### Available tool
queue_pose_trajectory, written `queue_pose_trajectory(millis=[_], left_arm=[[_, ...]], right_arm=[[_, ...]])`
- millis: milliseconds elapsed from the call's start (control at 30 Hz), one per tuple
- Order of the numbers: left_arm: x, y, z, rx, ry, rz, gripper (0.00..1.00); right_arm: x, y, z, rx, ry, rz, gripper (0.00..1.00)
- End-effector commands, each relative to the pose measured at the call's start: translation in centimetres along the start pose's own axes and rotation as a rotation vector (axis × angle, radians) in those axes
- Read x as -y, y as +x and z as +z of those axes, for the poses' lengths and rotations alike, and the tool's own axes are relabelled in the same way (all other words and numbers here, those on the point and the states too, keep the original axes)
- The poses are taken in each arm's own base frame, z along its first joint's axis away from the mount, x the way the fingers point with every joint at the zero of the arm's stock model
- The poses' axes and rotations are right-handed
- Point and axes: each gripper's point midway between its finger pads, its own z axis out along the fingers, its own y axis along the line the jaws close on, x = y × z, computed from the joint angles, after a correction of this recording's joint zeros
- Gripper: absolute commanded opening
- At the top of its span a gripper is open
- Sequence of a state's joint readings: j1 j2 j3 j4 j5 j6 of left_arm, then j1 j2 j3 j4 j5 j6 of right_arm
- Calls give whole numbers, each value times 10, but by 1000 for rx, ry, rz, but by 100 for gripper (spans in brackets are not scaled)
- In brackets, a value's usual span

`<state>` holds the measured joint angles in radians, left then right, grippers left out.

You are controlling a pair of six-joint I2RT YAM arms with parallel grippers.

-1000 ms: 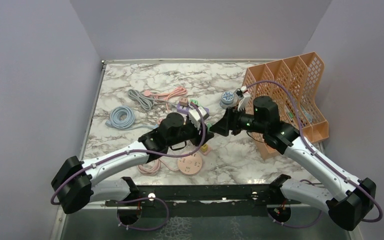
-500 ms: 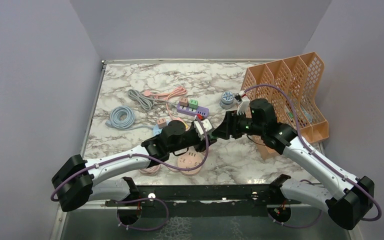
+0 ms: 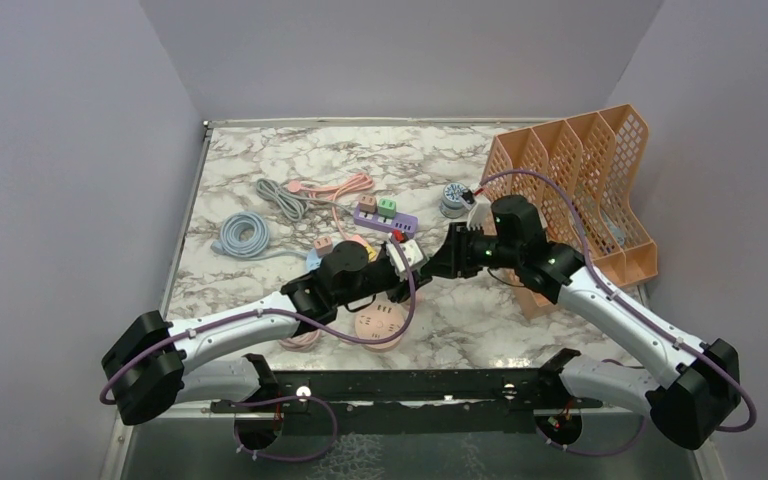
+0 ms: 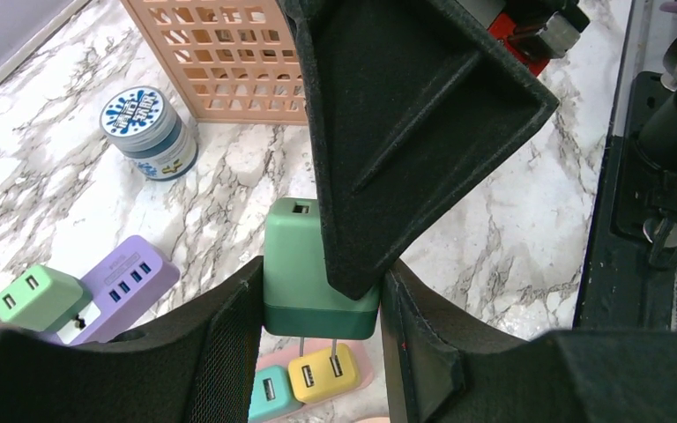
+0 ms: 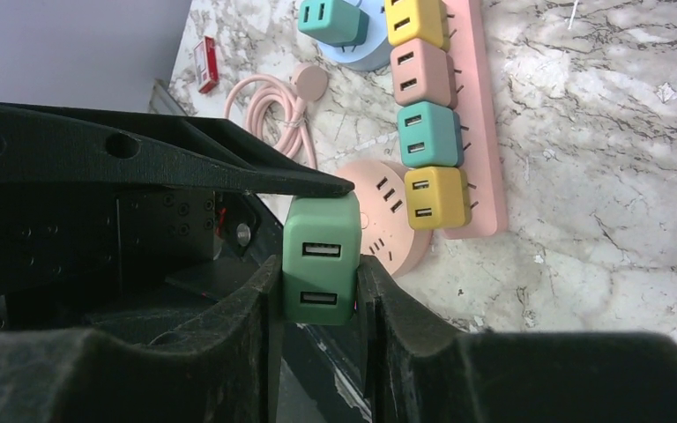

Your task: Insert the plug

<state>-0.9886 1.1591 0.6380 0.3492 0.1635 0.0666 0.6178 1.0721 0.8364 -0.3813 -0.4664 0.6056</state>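
Observation:
The plug (image 4: 300, 264) is a green two-tone USB charger with two metal prongs, held in the air between both grippers. My left gripper (image 4: 322, 282) is shut on its sides, prongs pointing down over a yellow charger (image 4: 322, 374) on the pink power strip (image 5: 480, 132). My right gripper (image 5: 320, 269) is shut on the same plug (image 5: 320, 256), its two USB ports facing that camera. In the top view the two grippers meet at the plug (image 3: 423, 262) near the table's middle. A round pink socket (image 5: 388, 220) lies just to the near side of them.
An orange file rack (image 3: 580, 170) stands at the right with a small jar (image 3: 452, 200) beside it. A purple strip (image 3: 385, 218) with chargers, a blue cable coil (image 3: 243, 235) and grey and pink cables (image 3: 310, 190) lie at the back left.
My right gripper has closed onto the plug that the left gripper holds. Both grippers have shifted a little toward the near side.

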Motion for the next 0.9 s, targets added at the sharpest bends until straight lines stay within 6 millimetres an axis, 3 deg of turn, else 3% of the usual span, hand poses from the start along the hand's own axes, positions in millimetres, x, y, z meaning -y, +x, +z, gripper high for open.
queue_pose_trajectory(millis=[0, 167, 267, 500, 667, 867], left_arm=[[-9, -27, -2, 93, -52, 4, 42], [-30, -18, -12, 78, -188, -26, 70], [-48, -12, -26, 76, -309, -64, 78], [-85, -27, -81, 44, -601, -237, 80], [-115, -52, -132, -4, -843, -238, 84], [-140, -55, -185, -37, -1093, -216, 89]], right_arm=[[-1, 2, 5, -17, -16, 14, 3], [5, -21, 2, 94, 39, -39, 1], [8, -36, 1, 150, 63, -111, 1], [14, -50, 7, 170, 72, -333, 1], [29, -51, 21, 145, 131, -294, 1], [0, -30, 44, 69, 1, -389, 1]])
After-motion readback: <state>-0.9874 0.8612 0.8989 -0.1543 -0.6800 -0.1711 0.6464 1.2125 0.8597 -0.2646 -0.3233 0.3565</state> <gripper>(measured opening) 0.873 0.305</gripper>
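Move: The green plug sits between both hands' fingertips. The purple strip's free right end, the likely goal, lies about 14 cm ahead of the right hand, 5 cm to its left and 11 cm below; from the left hand it is about the same. Nearly under the right hand, some 4 cm to its left and 9 cm down, is the yellow plug on the pink strip. The round pink strip lies about 8 cm back and 9 cm left. To the left and up, with some forward, the left hand opens off the green plug and swings clear by about 20 cm, turning some 50 degrees counter-clockwise. The right hand keeps its pinch and carries the plug forward about 4 cm towards the purple strip, then also sinks nearly 3 cm, rolling and dipping its fingers a little. ##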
